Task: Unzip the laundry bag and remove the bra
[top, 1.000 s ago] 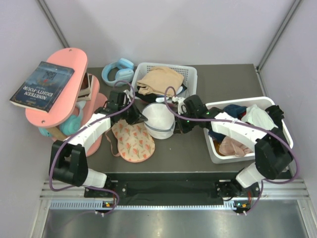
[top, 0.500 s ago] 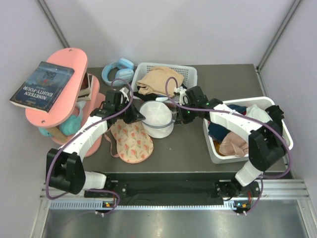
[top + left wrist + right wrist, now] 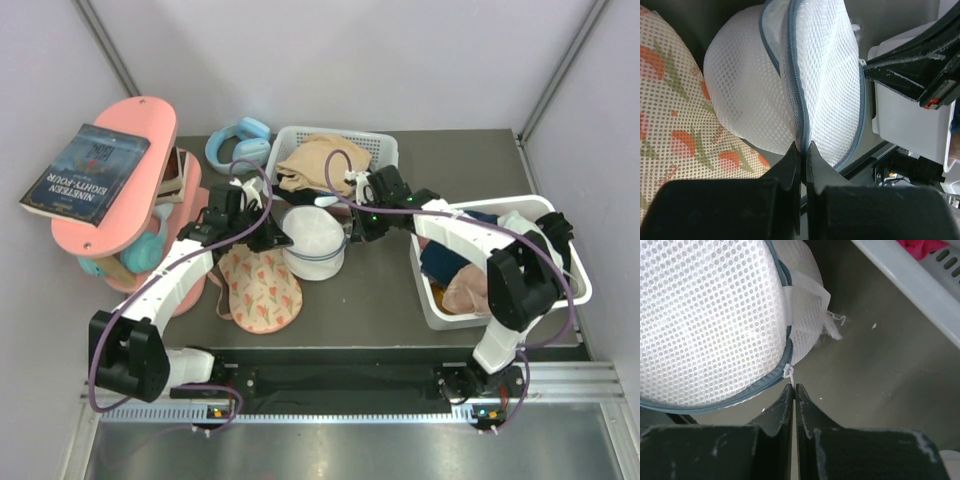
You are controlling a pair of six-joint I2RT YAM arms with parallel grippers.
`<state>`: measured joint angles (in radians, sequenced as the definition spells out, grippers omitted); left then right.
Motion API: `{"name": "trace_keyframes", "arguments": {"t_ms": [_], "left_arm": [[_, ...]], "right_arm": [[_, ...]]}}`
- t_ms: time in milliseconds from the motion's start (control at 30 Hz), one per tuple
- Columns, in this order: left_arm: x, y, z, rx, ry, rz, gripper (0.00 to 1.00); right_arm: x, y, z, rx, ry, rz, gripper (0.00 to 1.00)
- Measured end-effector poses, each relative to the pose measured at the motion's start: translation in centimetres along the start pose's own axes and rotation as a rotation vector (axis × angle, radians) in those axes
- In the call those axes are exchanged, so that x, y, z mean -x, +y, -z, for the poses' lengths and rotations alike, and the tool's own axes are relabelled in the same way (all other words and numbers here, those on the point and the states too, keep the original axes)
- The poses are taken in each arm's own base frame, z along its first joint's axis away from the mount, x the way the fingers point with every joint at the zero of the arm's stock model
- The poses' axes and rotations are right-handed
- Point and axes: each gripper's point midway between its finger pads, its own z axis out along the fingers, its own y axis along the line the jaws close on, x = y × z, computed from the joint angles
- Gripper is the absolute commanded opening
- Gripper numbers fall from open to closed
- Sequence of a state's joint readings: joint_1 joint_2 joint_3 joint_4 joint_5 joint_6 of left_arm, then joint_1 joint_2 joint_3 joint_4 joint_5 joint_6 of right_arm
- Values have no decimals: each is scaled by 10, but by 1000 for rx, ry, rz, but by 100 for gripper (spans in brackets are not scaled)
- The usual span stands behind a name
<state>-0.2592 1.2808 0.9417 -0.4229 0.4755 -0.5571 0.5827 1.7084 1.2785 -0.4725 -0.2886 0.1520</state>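
Observation:
The white mesh laundry bag [image 3: 314, 238] sits mid-table, its grey zip rim [image 3: 796, 95] running up the dome. My left gripper [image 3: 281, 238] is shut on a fold of mesh at that rim [image 3: 802, 146], on the bag's left side. At the bag's right side my right gripper [image 3: 351, 231] is shut on the small white zip pull [image 3: 790, 372], where the zip [image 3: 730, 400] curves round the bag [image 3: 705, 320]. The peach mesh pouch with red flowers lies flat on the table, front-left of the bag, also showing beside it as floral fabric [image 3: 670, 125].
A white slatted basket [image 3: 385, 146] holding a tan garment [image 3: 320, 160] stands just behind the bag. A white bin [image 3: 432, 305] of clothes is at the right. Blue headphones [image 3: 238, 142] and a pink shelf [image 3: 120, 215] with a book [image 3: 85, 172] stand at the left.
The right gripper has swung toward the back with the zip pull. The bag has shifted slightly to the left, with the left gripper still clamped on its rim.

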Motion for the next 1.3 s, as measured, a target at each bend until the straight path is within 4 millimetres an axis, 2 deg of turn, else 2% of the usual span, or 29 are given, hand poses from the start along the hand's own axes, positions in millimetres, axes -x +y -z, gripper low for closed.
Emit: {"name": "trace_keyframes", "arguments": {"t_ms": [167, 367, 400, 467, 500, 600, 633, 700, 733, 833, 967, 1133, 1233, 1300], "left_arm": [[-6, -2, 3, -33, 18, -35, 0], [-8, -1, 2, -32, 22, -50, 1], [-7, 1, 2, -20, 20, -47, 8], [-5, 4, 0, 1, 19, -37, 14], [-3, 5, -1, 11, 17, -31, 26], [5, 7, -5, 34, 11, -2, 34], [6, 7, -6, 38, 10, 9, 44], [8, 7, -9, 41, 9, 29, 58], [8, 7, -11, 41, 8, 41, 69], [12, 7, -18, 41, 12, 82, 80], [20, 7, -18, 65, -5, 106, 87], [28, 5, -1, 113, -65, 132, 86], [19, 4, 12, 109, -94, 157, 83], [6, 10, 15, 112, -90, 187, 81]], "right_arm": [[8, -1, -3, -1, -8, 12, 0], [9, -2, -3, -3, -2, 20, 0], [9, -1, -3, -1, -2, 20, 0], [8, -1, -2, 1, 0, 19, 0], [7, 0, -1, 1, -2, 19, 0], [-6, 6, 9, 9, 5, 15, 0], [-10, 8, 13, 12, 7, 15, 0], [-18, 18, 22, 26, 5, 16, 0], [-22, 26, 25, 39, 7, 19, 0], [-34, 52, 29, 91, 15, 29, 0], [-46, 72, 25, 132, 38, 14, 0], [-45, 83, 22, 155, 37, -1, 0], [-44, 86, 17, 160, 48, -3, 0], [-44, 87, 14, 162, 53, -2, 0]]}}
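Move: The right hand already pinches the white zipper pull on the right rim of the laundry bag, whose middle lies about 8 cm to its left, 2 cm back and 3 cm below; the grey basket is some 16 cm ahead, 3 cm left and 6 cm below. From the left hand, still gripping the bag's zip seam, the bag's middle is about 7 cm right, level fore and aft, 4 cm down; the floral pouch lies roughly 12 cm back, 6 cm left and 8 cm down. The left fingers let go of the zip seam and open wide around the bag's rim, while that hand works about 4 cm forward, then back again and 2 cm left, turning slightly counter-clockwise. Keeping its fingers shut on the pull, the right hand nudges forward, then reverses some 9 cm back and 4 cm left around the bag's right side towards its near rim. ##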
